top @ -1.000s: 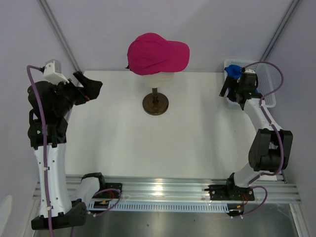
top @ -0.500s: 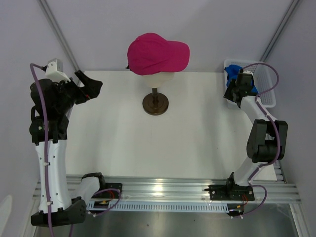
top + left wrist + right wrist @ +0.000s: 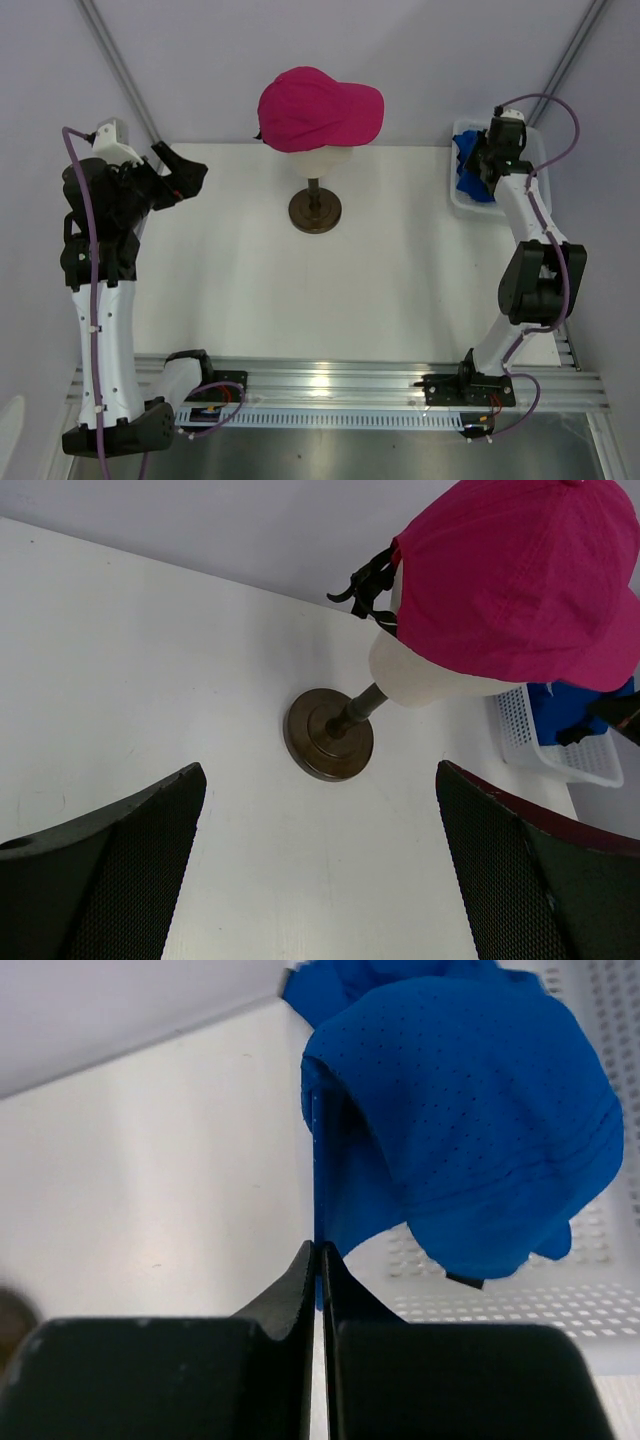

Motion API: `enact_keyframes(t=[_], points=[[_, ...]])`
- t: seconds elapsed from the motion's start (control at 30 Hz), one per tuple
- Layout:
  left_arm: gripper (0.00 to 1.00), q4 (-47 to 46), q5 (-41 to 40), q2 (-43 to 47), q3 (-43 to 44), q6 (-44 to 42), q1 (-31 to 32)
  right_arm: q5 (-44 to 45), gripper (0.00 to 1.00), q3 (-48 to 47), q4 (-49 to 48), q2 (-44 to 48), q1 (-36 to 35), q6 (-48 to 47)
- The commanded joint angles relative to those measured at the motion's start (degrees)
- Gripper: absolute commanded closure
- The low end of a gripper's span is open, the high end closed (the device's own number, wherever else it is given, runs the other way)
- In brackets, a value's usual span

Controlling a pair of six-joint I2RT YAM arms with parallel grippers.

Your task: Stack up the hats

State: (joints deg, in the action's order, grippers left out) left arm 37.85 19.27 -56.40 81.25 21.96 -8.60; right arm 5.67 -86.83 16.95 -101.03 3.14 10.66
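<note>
The pink hat [image 3: 320, 108] [image 3: 520, 580] sits on the cream mannequin head [image 3: 318, 160] at the table's back middle. The blue hat [image 3: 472, 186] [image 3: 470, 1130] lies in the white mesh basket [image 3: 455, 206] at the back right. My right gripper [image 3: 482, 170] [image 3: 319, 1248] reaches into the basket and is shut on the blue hat's thin edge, with blue fabric showing between the fingers. My left gripper [image 3: 185, 165] [image 3: 320, 790] hangs open at the back left, well apart from the head, holding nothing.
The mannequin head stands on a dark round base [image 3: 315, 211] [image 3: 330, 735] in the middle of the white table. The basket [image 3: 560, 1300] [image 3: 560, 765] sits by the right edge. Slanted frame poles [image 3: 120, 70] rise at both back corners.
My right gripper has moved further back into the basket and shut on the blue hat's edge. The left arm has barely shifted and stays open.
</note>
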Motion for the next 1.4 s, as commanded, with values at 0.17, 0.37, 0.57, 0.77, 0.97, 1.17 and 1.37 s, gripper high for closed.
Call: enact_keyframes(t=[0.17,0.37,0.57,0.77,0.97,1.17,1.37], points=[[0.00,-1.99,1.65,1.55,0.05,0.72,-0.01,-35.55,1.00,-5.93,-0.92,4.97,13.98,23.93],[0.01,-1.20,1.65,2.78,-0.22,0.63,-0.01,-56.00,1.00,-0.53,-16.25,-1.09,21.20,40.31],[0.01,-0.67,1.56,3.84,-0.48,0.63,-0.01,-53.32,0.95,-0.18,-6.34,-3.03,21.91,34.19],[0.01,0.03,1.48,4.46,-0.57,0.55,-0.01,-45.34,0.78,-4.22,4.64,-4.17,21.65,26.19],[0.01,0.21,1.12,5.60,-1.36,0.54,-0.01,-36.55,0.57,-8.44,12.39,-4.35,19.02,17.22],[0.01,0.56,1.39,5.78,-0.83,0.11,0.08,-23.18,0.30,-8.89,16.97,-1.72,11.03,11.06],[0.01,0.74,1.12,5.95,-1.10,-0.25,-0.01,-9.38,0.15,-7.48,16.28,3.21,-0.73,8.07]])
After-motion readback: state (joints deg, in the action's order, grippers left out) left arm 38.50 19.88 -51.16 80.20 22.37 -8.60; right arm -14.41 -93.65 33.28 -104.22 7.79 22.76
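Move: The right hand's shut fingers hold an edge of the blue hat, whose bulk is about 3 cm ahead, 4 cm to the right and 6 cm lower. The white basket's middle is roughly level with the hand, some 6 cm right and 12 cm below; the red cap on the head stand is about 41 cm left, 7 cm back and 18 cm higher. From the left hand, the blue hat is some 24 cm ahead, 66 cm right and 25 cm down. Upward and to the right, the right hand swings the pinched blue hat about 9 cm high above the basket, rolling its left side up by some 50 degrees. It then sinks back towards the basket, opens wide to let go of the hat, rolls halfway back and ends going left and slightly down. The open left hand eases back about 3 cm, rising slightly. ##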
